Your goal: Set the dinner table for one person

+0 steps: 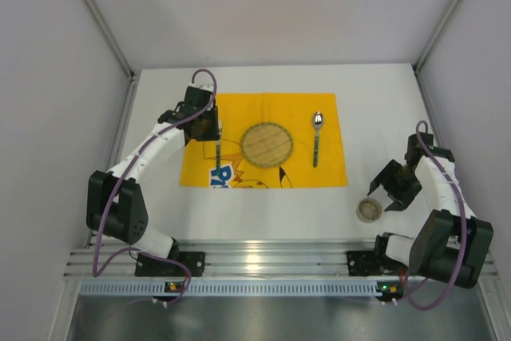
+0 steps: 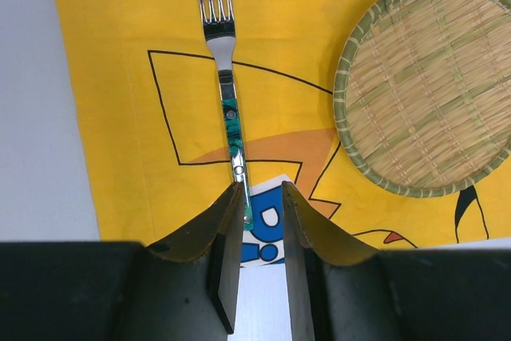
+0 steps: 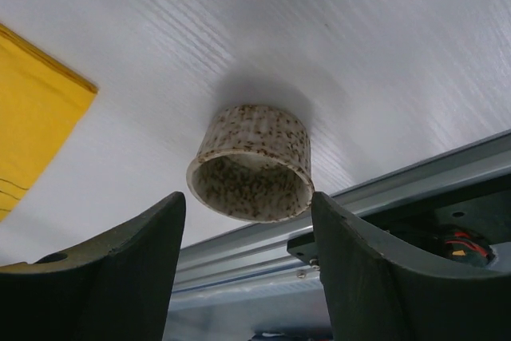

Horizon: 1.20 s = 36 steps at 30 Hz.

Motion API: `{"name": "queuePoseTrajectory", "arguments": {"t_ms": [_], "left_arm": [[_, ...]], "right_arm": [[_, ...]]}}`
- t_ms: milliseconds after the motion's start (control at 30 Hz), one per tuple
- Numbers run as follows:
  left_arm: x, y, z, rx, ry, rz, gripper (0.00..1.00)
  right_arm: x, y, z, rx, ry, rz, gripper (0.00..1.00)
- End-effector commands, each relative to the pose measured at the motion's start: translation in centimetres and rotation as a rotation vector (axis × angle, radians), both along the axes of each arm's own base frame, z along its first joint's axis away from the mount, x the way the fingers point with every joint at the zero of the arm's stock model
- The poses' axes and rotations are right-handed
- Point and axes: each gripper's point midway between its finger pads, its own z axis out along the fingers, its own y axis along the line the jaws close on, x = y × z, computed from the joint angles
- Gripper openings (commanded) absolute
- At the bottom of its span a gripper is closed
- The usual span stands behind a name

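On the white dinner table [image 1: 383,101] lies a yellow printed mat [image 1: 231,109] with a round woven plate [image 1: 267,143] at its centre. A spoon [image 1: 317,137] lies on the mat's right side. A green-handled fork [image 2: 230,109] lies flat on the mat's left side, tines pointing away. My left gripper [image 2: 262,189] is narrowly open over the end of the fork's handle, which lies well below the fingers. A speckled cup [image 3: 251,161] stands on the table right of the mat, near the front edge. My right gripper [image 3: 247,201] is open, the cup just beyond its fingertips, untouched.
An aluminium rail [image 1: 271,257] runs along the table's near edge, close in front of the cup [image 1: 369,210]. Grey enclosure walls stand at the left, right and back. The woven plate [image 2: 427,85] lies just right of the fork.
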Motion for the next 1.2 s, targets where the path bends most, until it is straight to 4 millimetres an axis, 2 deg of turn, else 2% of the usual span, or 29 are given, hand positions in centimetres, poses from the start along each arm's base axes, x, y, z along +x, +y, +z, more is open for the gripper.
{"name": "queuePoseTrajectory", "arguments": {"t_ms": [0,233,500,567,733,800,900,933,1000,1033,1067,1100,1133,1167], "left_arm": [[0.9,-0.4,1.0,-0.022,-0.055,-0.006,0.31],[0.5,-0.6,0.6,-0.031,-0.038,-0.012,0.30],[0.8,-1.1,1.3,-0.027,-0.045,-0.026,0.30],[0.7,-1.1,1.2,-0.027,-0.040,-0.028,0.30],[0.5,-1.4,1.2,-0.033,-0.037,-0.034,0.30],[0.4,-1.4,1.2,-0.033,-0.035,-0.034,0.30],[0.2,-1.4,1.2,-0.031,-0.034,-0.035,0.29],[0.1,-1.3,1.2,-0.026,-0.032,-0.034,0.29],[0.0,-1.2,1.2,-0.020,-0.034,-0.033,0.29],[0.0,-1.1,1.3,-0.018,-0.035,-0.033,0.29],[-0.1,-1.0,1.4,-0.014,-0.038,-0.033,0.29],[-0.2,-0.9,1.4,-0.011,-0.039,-0.033,0.29],[-0.2,-0.9,1.4,-0.009,-0.038,-0.033,0.29],[-0.3,-0.9,1.5,-0.010,-0.038,-0.034,0.29]], "right_arm": [[-1.2,0.4,0.5,-0.014,0.008,0.014,0.64],[-2.1,0.8,0.3,-0.022,0.000,0.038,0.51],[-2.8,1.2,0.2,-0.019,0.001,0.037,0.56],[-3.0,1.5,-0.5,-0.008,0.011,0.036,0.60],[-3.8,2.0,-2.0,0.014,0.059,0.030,0.61],[-3.2,1.8,-2.1,0.004,0.038,0.028,0.61],[-2.5,1.7,-2.4,0.002,0.035,0.023,0.54],[-2.3,1.6,-2.6,0.000,0.039,0.027,0.46],[-1.8,1.2,-3.2,-0.017,0.042,0.031,0.39],[-1.5,1.3,-3.3,-0.019,0.045,0.028,0.31],[-0.7,1.2,-3.5,-0.019,0.022,0.032,0.28],[-0.7,1.0,-3.9,-0.029,0.051,0.031,0.26],[-0.5,0.9,-4.0,-0.030,0.058,0.030,0.18],[0.3,0.8,-3.9,-0.030,0.044,0.031,0.14]]}}
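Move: Just behind the right hand stands the cup, about 3 cm back, 2 cm to its left and 5 cm below. The spoon lies roughly 16 cm ahead and 17 cm left of that hand, and the yellow cloth's near right corner some 3 cm ahead and 9 cm left, both about 7 cm lower. From the left hand the cup is around 22 cm back, 41 cm right and 12 cm down. Drawing back towards the base and a little left over the cup, the right hand then sinks, some 4 cm lower in all, and comes forward again by nearly 2 cm on the way down. The fingers close from well open late in the descent, pinching the cup's wall on its right, near side, one finger inside the rim and the other outside. ##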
